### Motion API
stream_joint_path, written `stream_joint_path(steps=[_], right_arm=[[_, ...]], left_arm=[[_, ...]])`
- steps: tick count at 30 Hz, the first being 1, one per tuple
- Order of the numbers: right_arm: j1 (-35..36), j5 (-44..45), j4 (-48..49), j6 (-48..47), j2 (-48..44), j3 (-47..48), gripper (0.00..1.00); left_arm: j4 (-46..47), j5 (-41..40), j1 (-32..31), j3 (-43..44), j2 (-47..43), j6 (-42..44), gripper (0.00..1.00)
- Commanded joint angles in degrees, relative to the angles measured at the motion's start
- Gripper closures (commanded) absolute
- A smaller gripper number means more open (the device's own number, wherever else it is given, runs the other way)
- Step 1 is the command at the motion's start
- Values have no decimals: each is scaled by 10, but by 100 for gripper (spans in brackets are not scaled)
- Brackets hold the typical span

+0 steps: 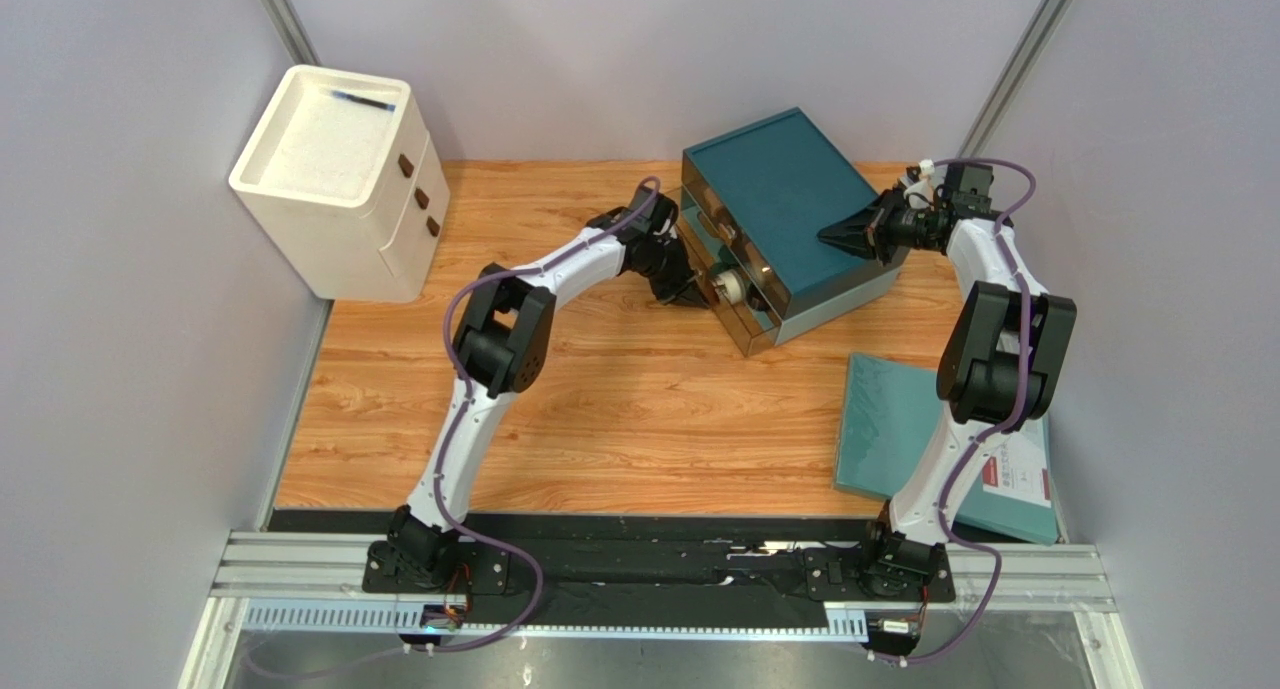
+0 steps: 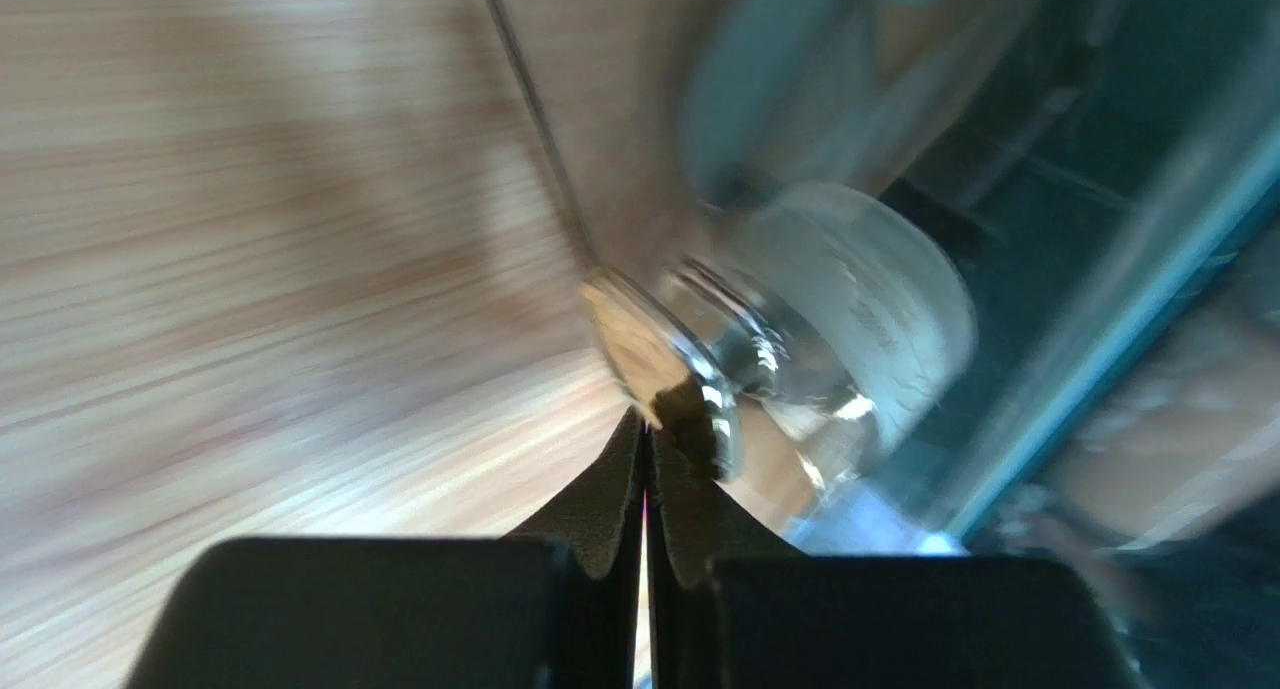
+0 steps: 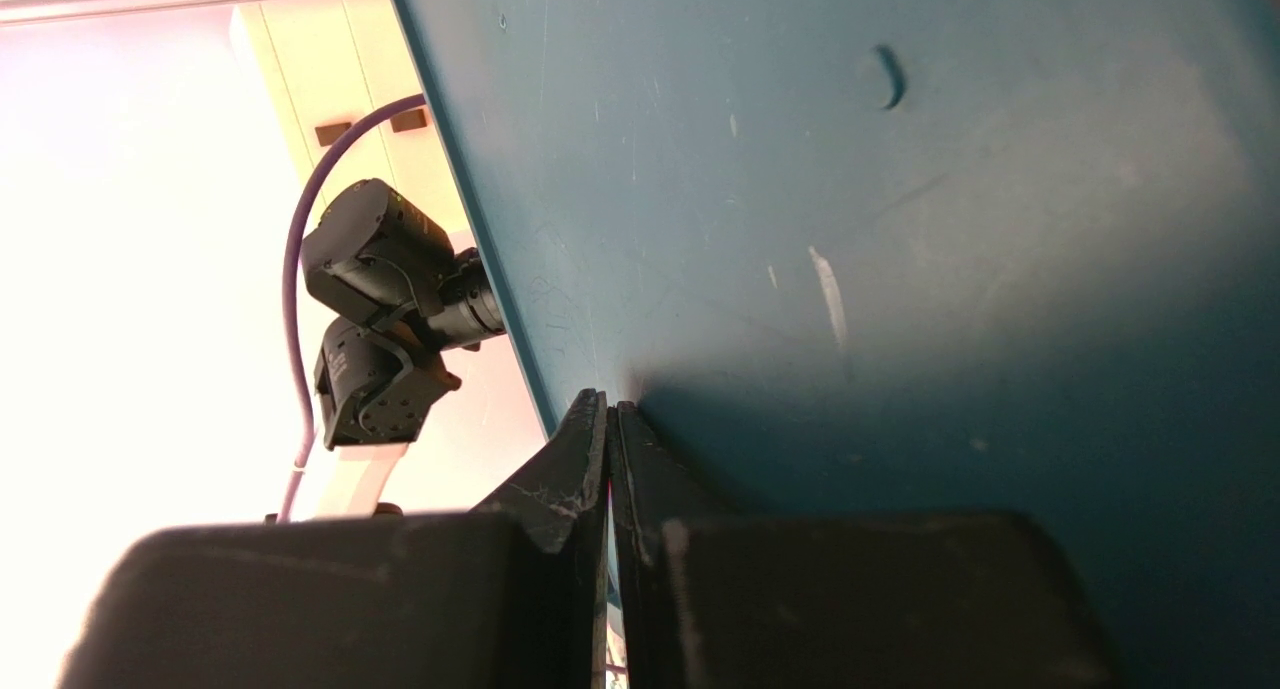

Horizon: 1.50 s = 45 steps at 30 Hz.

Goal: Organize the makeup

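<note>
A clear bottle [image 1: 732,287] with a pale cap lies in an open drawer at the front of the teal drawer box [image 1: 781,194]. In the left wrist view the clear bottle [image 2: 819,352] is blurred, just right of the tips. My left gripper [image 1: 694,287] is shut and empty, and its tips [image 2: 649,419] are at the drawer's shiny front edge. My right gripper [image 1: 830,235] is shut, and its tips [image 3: 609,404] press on the teal box's top [image 3: 902,239]. A dark round item is beside the bottle in the drawer.
A white drawer cabinet [image 1: 338,179] stands at the back left corner. A flat teal panel [image 1: 894,434] with a card lies at the front right beside the right arm. Grey walls close in on both sides.
</note>
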Motion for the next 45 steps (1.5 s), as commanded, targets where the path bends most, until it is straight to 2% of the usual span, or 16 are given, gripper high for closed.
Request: stream_joint_path(steps=[1,4,7,10,16,21,23,25,28,34,37,40,41,43,44,45], right_arm=[[16,168,-118,-78,81,-63,96],[16,167,-119,-78,83,-63,96],[16,166,-119,-78,85,-61,96],[16,164,-120,-77,84,-58,96],[16,163,-121,-76,78,-58,96],[17,158,-113,-70,64,-58,96],[17,158,-113,-61,51,-52,96],[19,158,-115,-51,35,-36,96],[32,166,-121,-35,-17,5,96],[62,159,-99,-37,-102,74,90],[88,183,-95,-50,-152,88,82],[125,199,-82,-65,-206,78,71],[132,220,-80,-69,-223,69,47],[160,246,-76,-86,-268,61,30],[168,276,-75,-92,-283,50,1],[185,292,-70,-110,-315,42,0]], left_arm=[[152,53,-15,20,9,-135,100],[231,62,-30,44,34,-197,100],[213,68,-44,141,76,-203,100],[202,71,-47,168,83,-213,100],[224,20,-23,-18,-47,-166,100],[121,-34,-1,-99,-170,-30,98],[94,-54,7,-116,-219,36,89],[11,-79,9,-95,-241,131,80],[-93,-125,8,-93,-304,231,52],[-165,-208,7,-232,-442,341,34],[-188,-249,7,-301,-518,364,21],[-190,-265,7,-359,-609,380,1],[-196,-270,7,-368,-623,385,1],[-209,-300,7,-382,-654,399,1],[-224,-311,7,-381,-661,402,0],[-232,-328,7,-377,-672,411,1]])
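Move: The open drawer's front stands right at the left hand's closed fingers, its middle about 2 cm to the right and 2 cm ahead, level; the jar inside is some 5 cm right and 2 cm ahead, and the box's middle about 14 cm right, 11 ahead and 3 up. The right fingertips rest on the box, its middle about 5 cm ahead, 4 left and 8 below; from there the drawer front is 17 cm left, 2 back and 12 down. Left fingertips push the drawer about 7 cm right, retreat left, up and back; right lifts off, both opening. ##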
